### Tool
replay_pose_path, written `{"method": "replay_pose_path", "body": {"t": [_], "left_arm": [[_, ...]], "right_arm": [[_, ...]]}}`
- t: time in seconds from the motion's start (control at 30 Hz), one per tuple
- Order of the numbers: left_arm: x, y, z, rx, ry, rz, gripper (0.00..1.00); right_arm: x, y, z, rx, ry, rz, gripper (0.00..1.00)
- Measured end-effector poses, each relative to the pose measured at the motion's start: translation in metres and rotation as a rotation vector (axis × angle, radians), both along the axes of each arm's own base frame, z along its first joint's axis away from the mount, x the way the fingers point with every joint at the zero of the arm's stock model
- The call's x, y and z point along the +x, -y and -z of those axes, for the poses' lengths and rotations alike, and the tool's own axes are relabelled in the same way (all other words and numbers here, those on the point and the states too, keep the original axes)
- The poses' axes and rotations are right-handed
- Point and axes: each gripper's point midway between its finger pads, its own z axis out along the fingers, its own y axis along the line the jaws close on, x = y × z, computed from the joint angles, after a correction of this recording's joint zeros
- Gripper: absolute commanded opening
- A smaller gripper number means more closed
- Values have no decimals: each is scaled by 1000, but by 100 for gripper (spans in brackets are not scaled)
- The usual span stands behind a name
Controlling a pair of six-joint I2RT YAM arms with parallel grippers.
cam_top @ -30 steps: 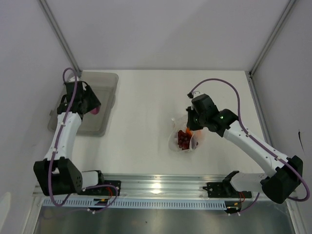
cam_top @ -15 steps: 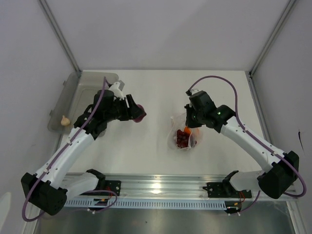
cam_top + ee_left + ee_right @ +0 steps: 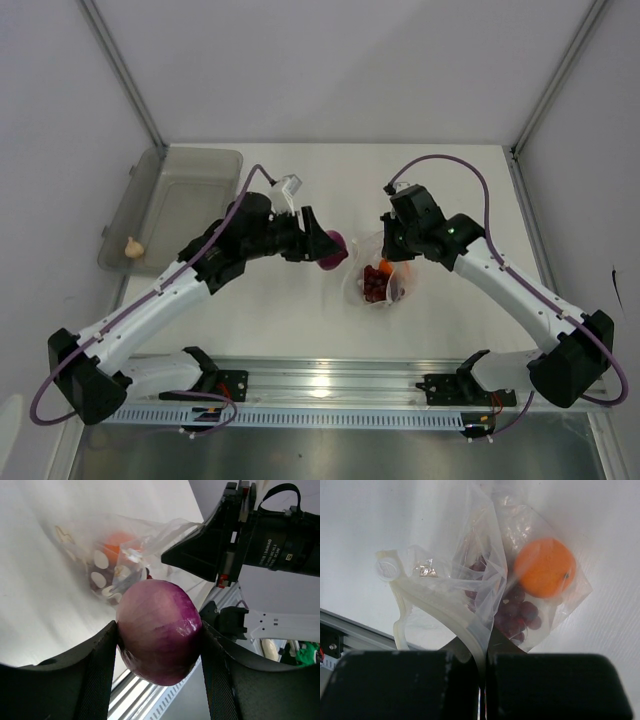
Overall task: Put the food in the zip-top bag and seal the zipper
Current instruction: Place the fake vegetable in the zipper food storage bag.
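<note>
My left gripper (image 3: 322,246) is shut on the purple-red onion (image 3: 159,630) (image 3: 333,249), which fills the gap between both fingers. It hovers just left of the zip-top bag (image 3: 372,283). The bag (image 3: 485,580) is clear and crinkly, and holds the orange (image 3: 545,567) and the dark red berries (image 3: 517,612). My right gripper (image 3: 482,667) (image 3: 392,245) is shut on the bag's mouth edge, pinching the zipper (image 3: 440,615) and holding the mouth up. The garlic bulb (image 3: 132,247) lies in the tub at far left.
A grey translucent tub (image 3: 190,180) stands at the table's back left. The aluminium rail (image 3: 320,385) with both arm bases runs along the near edge. White walls and frame posts close in the sides and back.
My left arm swung from the tub rightward across the table, carrying the onion up beside the bag. The right gripper stayed on the bag, barely shifting.
</note>
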Motion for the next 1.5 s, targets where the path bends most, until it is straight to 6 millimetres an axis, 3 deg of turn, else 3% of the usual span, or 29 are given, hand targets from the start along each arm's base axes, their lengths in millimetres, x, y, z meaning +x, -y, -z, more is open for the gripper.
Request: {"method": "replay_pose_path", "body": {"t": [0.8,1.2,1.3,1.43,1.5], "left_arm": [[-26,86,29,-28,-120,172,1],[-23,98,44,-6,-136,180,1],[-20,100,47,6,-134,183,14],[-17,101,48,30,-126,179,41],[-15,100,47,43,-118,173,46]], "right_arm": [[3,-4,-21,44,15,1,0],[2,-3,-20,42,3,9,0],[1,-2,-20,42,3,10,0],[0,-1,-19,43,3,10,0],[0,0,-20,43,5,12,0]]}}
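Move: The left hand already holds the purple onion; the open mouth of the zip-top bag lies some 11 cm to its right, 2 cm back and about 8 cm lower. Inside the bag, the grapes lie about 12 cm right, 4 cm back and 16 cm below the left hand, and the orange 14 cm right, level with it and 15 cm below. From the right hand, pinching the rim, the mouth's middle is about 4 cm left, 3 cm back and 2 cm lower. Keeping its grip on the onion, the left hand carries it about 10 cm to the right and some 5 cm down to the bag's mouth, close beside the right fingers, turning about 10 degrees clockwise; the sideways travel comes mostly first and eases off while the hand goes on sinking. The right hand keeps the bag's zipper rim pinched in its shut fingers, lifts it about 2 cm early on and then holds it there. ##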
